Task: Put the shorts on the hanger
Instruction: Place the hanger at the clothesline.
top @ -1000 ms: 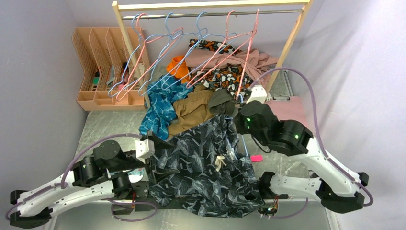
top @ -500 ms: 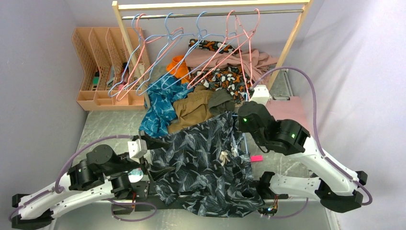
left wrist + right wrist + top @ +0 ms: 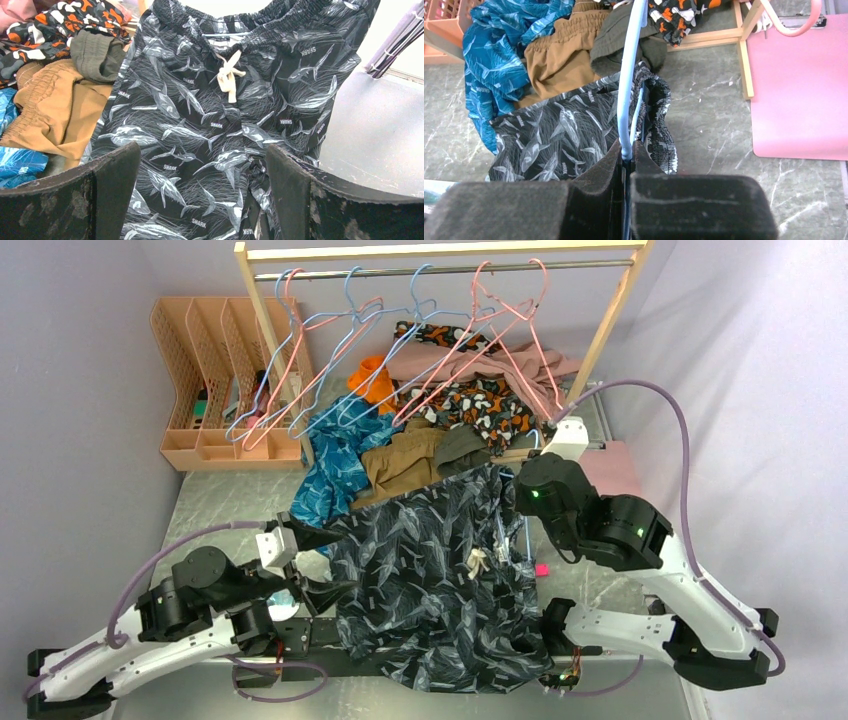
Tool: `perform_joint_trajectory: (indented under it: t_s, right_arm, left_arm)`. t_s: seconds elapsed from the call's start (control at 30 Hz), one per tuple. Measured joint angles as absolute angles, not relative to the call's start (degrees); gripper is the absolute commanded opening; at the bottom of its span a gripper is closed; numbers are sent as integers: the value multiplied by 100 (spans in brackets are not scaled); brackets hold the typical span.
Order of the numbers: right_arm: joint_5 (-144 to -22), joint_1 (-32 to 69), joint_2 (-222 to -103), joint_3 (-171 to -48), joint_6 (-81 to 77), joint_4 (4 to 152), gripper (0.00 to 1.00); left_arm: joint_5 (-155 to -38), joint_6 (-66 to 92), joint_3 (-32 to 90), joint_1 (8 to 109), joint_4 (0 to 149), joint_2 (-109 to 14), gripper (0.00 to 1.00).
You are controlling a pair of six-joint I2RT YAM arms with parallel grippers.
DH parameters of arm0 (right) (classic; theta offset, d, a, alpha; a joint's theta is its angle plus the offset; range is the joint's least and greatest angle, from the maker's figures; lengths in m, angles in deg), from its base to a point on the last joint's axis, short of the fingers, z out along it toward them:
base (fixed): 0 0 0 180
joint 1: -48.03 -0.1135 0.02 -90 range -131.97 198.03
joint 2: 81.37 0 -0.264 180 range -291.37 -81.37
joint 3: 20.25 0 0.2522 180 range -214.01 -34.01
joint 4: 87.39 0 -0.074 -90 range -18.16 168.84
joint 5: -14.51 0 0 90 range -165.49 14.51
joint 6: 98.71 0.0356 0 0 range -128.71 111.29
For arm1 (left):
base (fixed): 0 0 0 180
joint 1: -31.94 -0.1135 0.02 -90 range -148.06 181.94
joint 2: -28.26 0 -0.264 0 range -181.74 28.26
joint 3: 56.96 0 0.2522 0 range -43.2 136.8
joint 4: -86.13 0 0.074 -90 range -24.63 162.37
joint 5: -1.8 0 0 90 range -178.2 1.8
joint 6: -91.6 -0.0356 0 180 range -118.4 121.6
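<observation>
The shorts [image 3: 430, 580] are dark with a pale shark print and a white drawstring [image 3: 478, 560]. They drape from the light-blue wire hanger [image 3: 630, 75] down to the table's near edge. My right gripper [image 3: 626, 152] is shut on that hanger's wire, with the shorts' waistband bunched around it. From above, the right gripper [image 3: 522, 502] sits at the shorts' upper right corner, where a bit of the hanger [image 3: 526, 538] shows. My left gripper [image 3: 322, 562] stands open just left of the shorts. In the left wrist view the left gripper [image 3: 202, 152] frames the shorts [image 3: 200, 115] without touching them.
A wooden rack [image 3: 440, 252] carries several pink and blue wire hangers at the back. A peach file organiser [image 3: 215, 370] stands at the back left. Teal [image 3: 335, 455], brown [image 3: 405, 465] and olive [image 3: 462, 448] garments lie behind the shorts. A pink mat [image 3: 799, 90] lies on the right.
My right gripper has carried the hanger and the shorts' waistband to the right. The left gripper has drawn back to the left, off the fabric. The rightmost pink hanger on the rail has swung right.
</observation>
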State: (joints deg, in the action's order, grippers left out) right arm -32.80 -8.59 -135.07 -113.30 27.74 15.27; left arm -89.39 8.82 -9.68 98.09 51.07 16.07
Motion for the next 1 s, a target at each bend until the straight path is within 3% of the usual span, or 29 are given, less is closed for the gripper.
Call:
perform_joint_trajectory:
  t_s: [0.67, 1.0]
  right_arm:
    - [-3732, -854, -13301, -12280, 2122, 1267, 0]
    - [-2998, -854, -13655, -13240, 2306, 310, 0]
  left_arm:
    - [-8834, 941, -1040, 9809, 5109, 1642, 100]
    - [-8834, 941, -1090, 9809, 5109, 1634, 100]
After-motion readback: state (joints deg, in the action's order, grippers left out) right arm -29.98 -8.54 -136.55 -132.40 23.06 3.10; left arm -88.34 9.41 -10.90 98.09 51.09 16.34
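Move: Ahead of the right hand, which already holds the blue hanger with the shorts on it, the clear right-hand stretch of the clothesline lies about 28 cm farther out, 9 cm right and 10 cm up. The nearest pink hanger hangs some 22 cm ahead, straight in line and slightly lower; the rack's right post stands about 27 cm ahead, 14 cm right and 8 cm lower. From the left hand, that clear stretch is about 40 cm ahead, 38 cm right and 15 cm up. Lifting the blue hanger and shorts by about 7 cm, the right hand eases back a little, then swings some 4 cm right in the second half, coming sideways nearer to the line of the clear rail end. Its shut fingers keep their pinch just below the hook, and the wrist tips up about 5 degrees. ##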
